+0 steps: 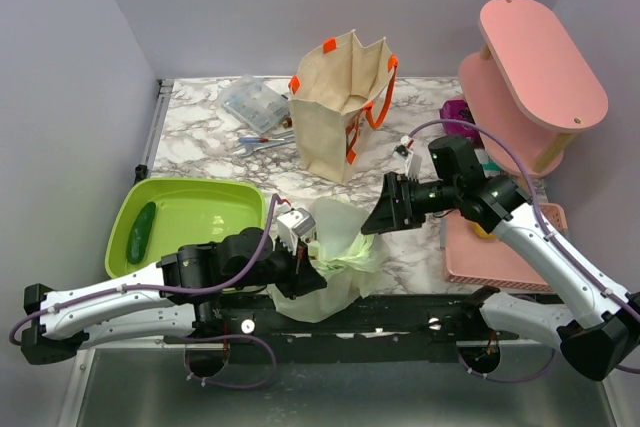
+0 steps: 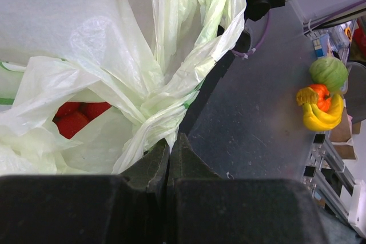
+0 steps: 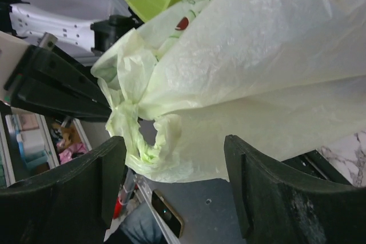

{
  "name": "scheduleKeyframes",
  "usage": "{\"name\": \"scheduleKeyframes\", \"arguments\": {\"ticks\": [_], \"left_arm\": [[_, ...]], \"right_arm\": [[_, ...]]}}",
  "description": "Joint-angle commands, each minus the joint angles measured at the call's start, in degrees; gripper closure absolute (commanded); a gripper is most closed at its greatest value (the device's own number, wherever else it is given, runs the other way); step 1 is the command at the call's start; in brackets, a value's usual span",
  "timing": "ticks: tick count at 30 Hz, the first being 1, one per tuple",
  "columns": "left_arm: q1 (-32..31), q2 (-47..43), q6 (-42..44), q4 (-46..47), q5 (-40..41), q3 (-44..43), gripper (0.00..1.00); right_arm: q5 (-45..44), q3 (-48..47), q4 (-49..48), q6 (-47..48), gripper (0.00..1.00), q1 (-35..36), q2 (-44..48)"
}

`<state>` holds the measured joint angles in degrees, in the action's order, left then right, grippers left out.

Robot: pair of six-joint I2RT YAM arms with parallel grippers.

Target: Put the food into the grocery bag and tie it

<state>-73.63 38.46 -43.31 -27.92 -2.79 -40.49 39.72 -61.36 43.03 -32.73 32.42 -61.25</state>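
The grocery bag [image 1: 335, 257], thin light green plastic, lies bunched at the table's near edge between the two arms. My left gripper [image 1: 302, 269] is shut on a twisted strand of the bag's handle [image 2: 154, 118]. In the left wrist view its jaws [image 2: 170, 141] meet with the plastic pinched at their tips. Red strawberries [image 2: 74, 119] show through a gap in the bag. My right gripper [image 1: 373, 221] stands open just right of the bag. In the right wrist view a knotted handle loop [image 3: 143, 135] hangs ahead of the gap between its fingers [image 3: 108, 175], untouched. Other food is in view.
A lime green tub [image 1: 185, 209] holding a cucumber [image 1: 141, 232] sits at left. A beige tote with orange handles [image 1: 340, 112] stands behind, with a clear box [image 1: 255, 102] beside it. A pink shelf [image 1: 540, 67] and pink tray [image 1: 495, 252] are at right.
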Motion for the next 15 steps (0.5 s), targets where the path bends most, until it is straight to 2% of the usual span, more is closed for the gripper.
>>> {"name": "scheduleKeyframes", "arguments": {"ticks": [1, 4, 7, 10, 14, 15], "left_arm": [[-0.3, 0.5, 0.7, 2.0, 0.6, -1.5, 1.0], [-0.3, 1.2, 0.6, 2.4, 0.5, -1.8, 1.0], [-0.3, 1.8, 0.6, 2.6, 0.5, -2.0, 1.0], [-0.3, 2.3, 0.8, 2.8, 0.5, -2.2, 1.0], [-0.4, 2.5, 0.8, 3.2, 0.6, -2.4, 1.0], [-0.4, 2.5, 0.9, 3.2, 0.6, -2.6, 1.0]], "right_arm": [[4.7, 2.7, 1.2, 1.2, 0.26, 2.0, -0.4], [5.7, 3.6, -1.9, -0.7, 0.28, 2.9, -0.7], [5.4, 3.0, -2.6, -1.1, 0.38, 3.9, -1.5], [4.0, 2.7, -2.5, -1.4, 0.57, 5.0, -2.1], [2.0, 2.7, -1.3, -0.6, 0.99, 5.9, -2.2], [1.0, 2.4, -0.9, -0.4, 0.99, 5.9, -1.9]]}}
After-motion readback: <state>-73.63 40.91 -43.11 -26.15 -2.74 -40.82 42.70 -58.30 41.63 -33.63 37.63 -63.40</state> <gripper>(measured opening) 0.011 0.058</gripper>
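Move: The right hand goes for the loose twisted end of the bag's handles, about 3 cm back, 2 cm to its left and 2 cm below. The bag's body lies roughly 10 cm back, 7 cm left and 10 cm below that hand. The left gripper is already shut on the bag; from it, the loose end is some 8 cm ahead, 8 cm right and about level. The right hand eases back, down and left about 4 cm, closing its open fingers on the loose handle end. ##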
